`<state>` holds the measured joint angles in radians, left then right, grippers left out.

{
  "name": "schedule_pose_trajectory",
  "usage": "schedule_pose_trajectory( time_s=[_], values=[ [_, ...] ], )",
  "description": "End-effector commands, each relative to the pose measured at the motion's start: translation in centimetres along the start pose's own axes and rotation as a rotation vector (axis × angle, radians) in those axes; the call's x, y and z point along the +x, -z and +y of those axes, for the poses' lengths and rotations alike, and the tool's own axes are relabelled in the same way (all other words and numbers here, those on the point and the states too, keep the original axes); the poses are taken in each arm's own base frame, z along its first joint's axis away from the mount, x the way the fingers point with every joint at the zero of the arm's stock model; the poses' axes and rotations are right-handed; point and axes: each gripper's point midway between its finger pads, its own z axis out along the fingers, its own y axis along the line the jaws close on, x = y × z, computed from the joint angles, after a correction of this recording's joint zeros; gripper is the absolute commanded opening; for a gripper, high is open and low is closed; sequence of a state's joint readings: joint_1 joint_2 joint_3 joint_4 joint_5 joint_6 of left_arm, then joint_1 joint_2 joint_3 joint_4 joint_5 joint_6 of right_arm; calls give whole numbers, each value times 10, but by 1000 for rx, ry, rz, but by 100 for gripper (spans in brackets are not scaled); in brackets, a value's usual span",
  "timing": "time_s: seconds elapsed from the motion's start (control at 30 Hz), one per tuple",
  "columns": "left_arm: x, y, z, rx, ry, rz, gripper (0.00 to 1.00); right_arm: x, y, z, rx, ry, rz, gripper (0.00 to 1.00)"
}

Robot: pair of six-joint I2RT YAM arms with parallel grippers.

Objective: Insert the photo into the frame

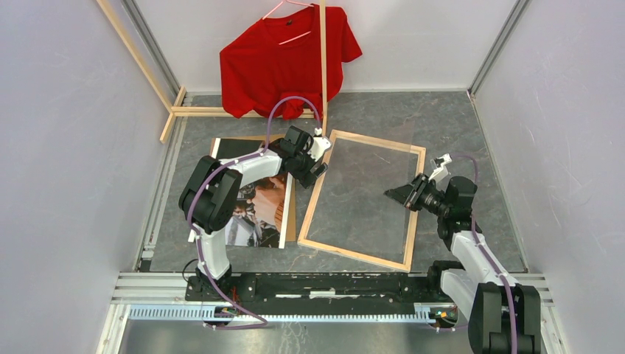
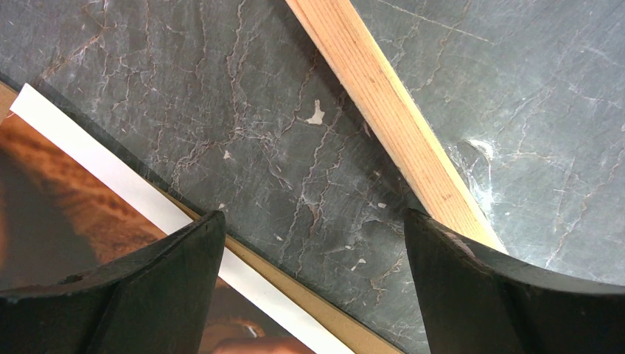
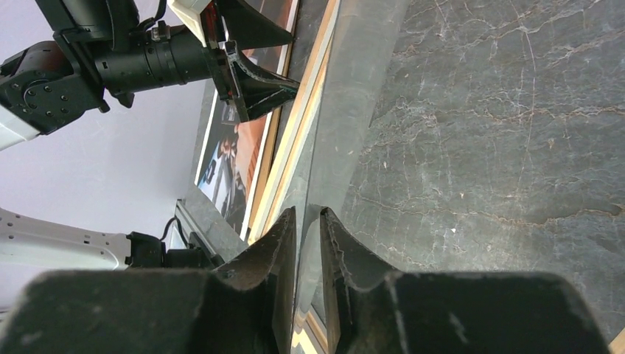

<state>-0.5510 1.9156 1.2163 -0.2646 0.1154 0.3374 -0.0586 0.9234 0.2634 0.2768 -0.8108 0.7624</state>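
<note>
The photo [image 1: 258, 214] lies face up at the left on a brown cardboard sheet [image 1: 290, 214]. The frame [image 1: 354, 254] lies flat in the middle, pale wood side up. My left gripper [image 1: 320, 166] hovers open over the gap between the photo [image 2: 66, 192] and the frame's left rail [image 2: 390, 125], holding nothing. My right gripper [image 1: 392, 194] is shut on the right edge of a clear pane [image 1: 368, 184] and holds that edge raised above the frame. In the right wrist view the pane [image 3: 335, 133] runs between the narrow jaws of that gripper [image 3: 308, 210].
A red T-shirt [image 1: 287, 63] hangs on a hanger at the back on a wooden rack; its upright pole [image 1: 323, 66] and floor bar [image 1: 214, 112] are near the frame's far corner. White walls close in left and right. A metal rail [image 1: 324, 284] runs along the near edge.
</note>
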Motion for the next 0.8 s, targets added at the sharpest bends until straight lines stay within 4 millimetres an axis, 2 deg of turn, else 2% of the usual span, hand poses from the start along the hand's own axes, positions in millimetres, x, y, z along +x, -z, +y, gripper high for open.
schedule_pose_trajectory(
  time_s=[0.0, 0.23, 0.37, 0.53, 0.77],
  values=[
    [19, 0, -8, 31, -5, 52, 96, -6, -3, 9, -39, 38, -7, 26],
    [17, 0, -7, 30, -8, 49, 96, 5, -2, -24, 122, 48, 59, 54],
    [17, -1, -7, 30, -10, 49, 96, 4, 1, -41, 229, 79, 85, 63],
    [20, -2, -7, 29, -18, 56, 96, -1, 8, -58, 340, 116, 103, 69],
    [22, -2, -9, 36, -18, 56, 96, -1, 13, -73, 425, 130, 115, 71]
  ],
)
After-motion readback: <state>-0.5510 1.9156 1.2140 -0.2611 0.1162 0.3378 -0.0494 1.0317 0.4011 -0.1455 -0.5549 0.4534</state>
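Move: The right hand has the clear sheet's raised right edge between its nearly shut fingertips, some 12 cm above the table. The frame's middle lies about 6 cm ahead and 5 cm to its left, the frame's right rail some 9 cm to its right and 2 cm ahead. The photo lies about 33 cm left and 7 cm ahead. From the idle left hand, the frame's middle is roughly 13 cm right, 5 cm back, 3 cm below. The clear sheet's edge, between the right fingertips at the start, loses their close hold as they spread wide; one finger still seems to lie under it. Meanwhile the right hand sinks about 6 cm towards the frame, soon also drifting right towards the right rail by nearly 4 cm, and rolls some 20 degrees so that its left side drops while the fingers tip further down. ##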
